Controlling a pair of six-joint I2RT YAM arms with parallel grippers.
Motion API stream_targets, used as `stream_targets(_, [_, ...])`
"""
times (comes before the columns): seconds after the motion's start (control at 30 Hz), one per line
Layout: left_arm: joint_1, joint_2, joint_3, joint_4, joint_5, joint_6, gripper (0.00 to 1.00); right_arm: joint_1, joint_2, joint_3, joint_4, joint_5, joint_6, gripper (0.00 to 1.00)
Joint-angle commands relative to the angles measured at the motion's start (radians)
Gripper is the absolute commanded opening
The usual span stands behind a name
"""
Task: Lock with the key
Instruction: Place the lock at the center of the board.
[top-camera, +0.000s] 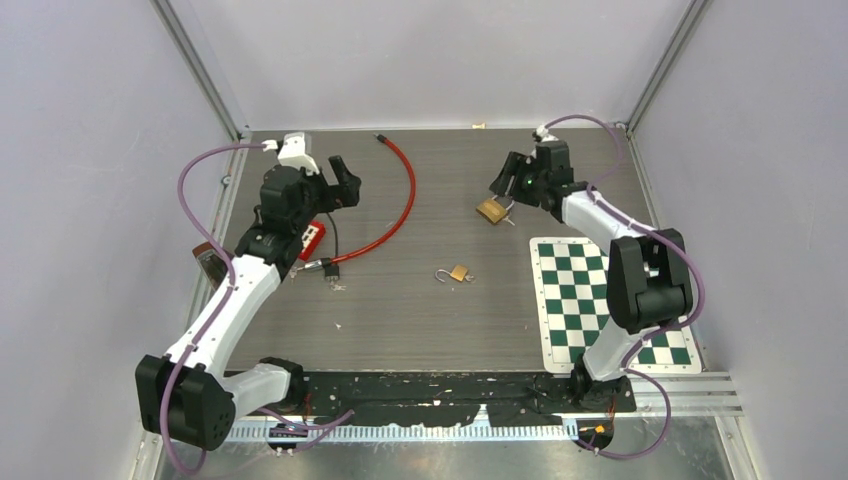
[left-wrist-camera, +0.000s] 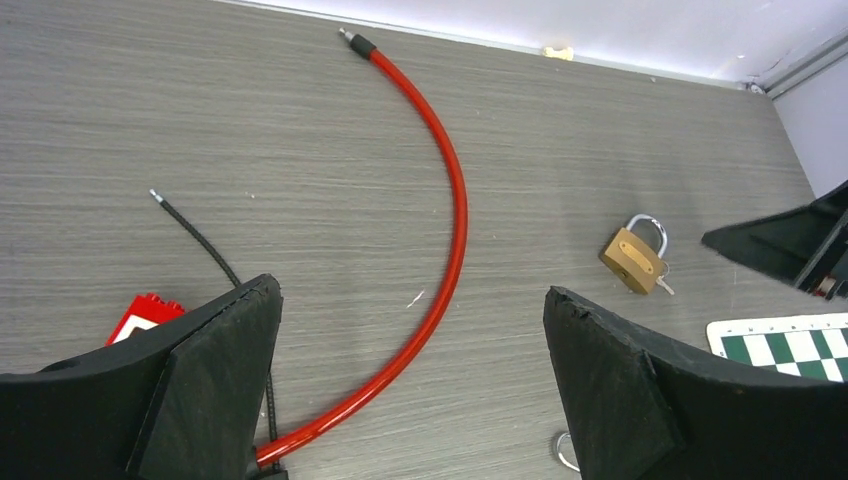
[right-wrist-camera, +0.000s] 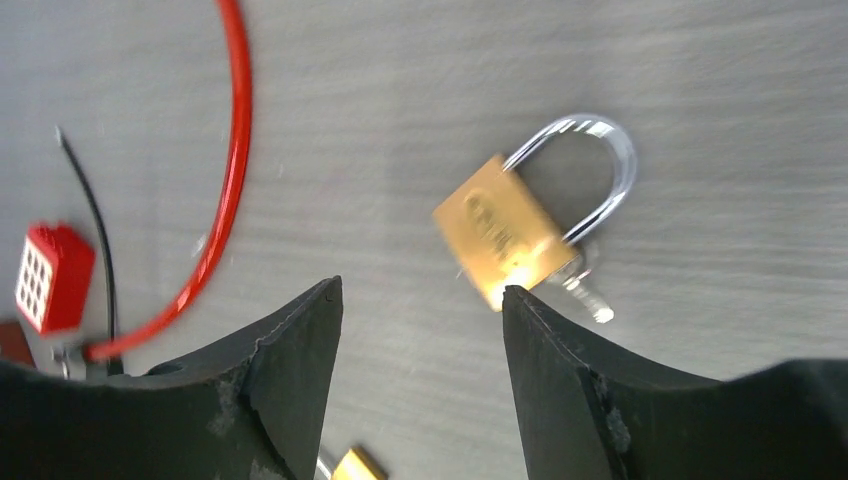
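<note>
A brass padlock (top-camera: 490, 211) lies flat on the grey table at the back right, with a silver key (right-wrist-camera: 590, 295) at its side, by the shackle. In the right wrist view the padlock (right-wrist-camera: 500, 232) lies just beyond my right fingertips, its steel shackle looking seated in the body. My right gripper (right-wrist-camera: 422, 288) hovers over it, open, with nothing held between the fingers. My left gripper (left-wrist-camera: 410, 290) stands wide open at the back left (top-camera: 345, 180), holding nothing. It sees the padlock (left-wrist-camera: 633, 258) far to its right.
A smaller brass padlock (top-camera: 458, 273) with its shackle swung open lies mid-table. A red cable (top-camera: 395, 210) curves from the back wall to a red combination lock (top-camera: 313, 238) under the left arm, beside a thin black cable (left-wrist-camera: 200, 240). A green checkerboard mat (top-camera: 605, 300) lies at right.
</note>
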Motion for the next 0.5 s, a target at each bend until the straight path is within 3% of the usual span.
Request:
stream_targets(0.0, [0.001,-0.026,-0.013,0.039,0.020,-0.024,0.99,0.088,-0.049,-0.078,-0.009,-0.099,-0.107,0.65])
stream_targets(0.2, [0.001,-0.050,-0.040,0.040,0.033,-0.029,0.99,0.238,-0.076,-0.125,-0.104,-0.169,-0.357,0.64])
stream_targets(0.33, [0.001,-0.055,-0.042,0.022,0.006,-0.070,1.00,0.267,-0.068,-0.161,-0.116,-0.253,-0.372,0.63])
stream_targets(0.47, [0.001,-0.053,-0.036,0.025,0.013,-0.094,1.00,0.305,-0.065,-0.158,-0.144,-0.198,-0.419,0.63])
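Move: The small open lock lies about 13 cm back from the right gripper, 11 cm to its left and roughly 10 cm below. The big lock, already set down, sits 4 cm ahead of this gripper, 2 cm to its left and 9 cm lower; the checkered board's middle is some 20 cm back and 19 cm to its right. From the left gripper the small lock is about 23 cm to the right, 5 cm back and 24 cm below. Swing the right gripper away from the big lock, back about 13 cm and left some 11 cm while sinking roughly 7 cm, quick at first and easing off over the small open lock. Turn the hand about 35 degrees counter-clockwise on the way, so its open fingers come to straddle the small lock's body from above, still clear of it. ##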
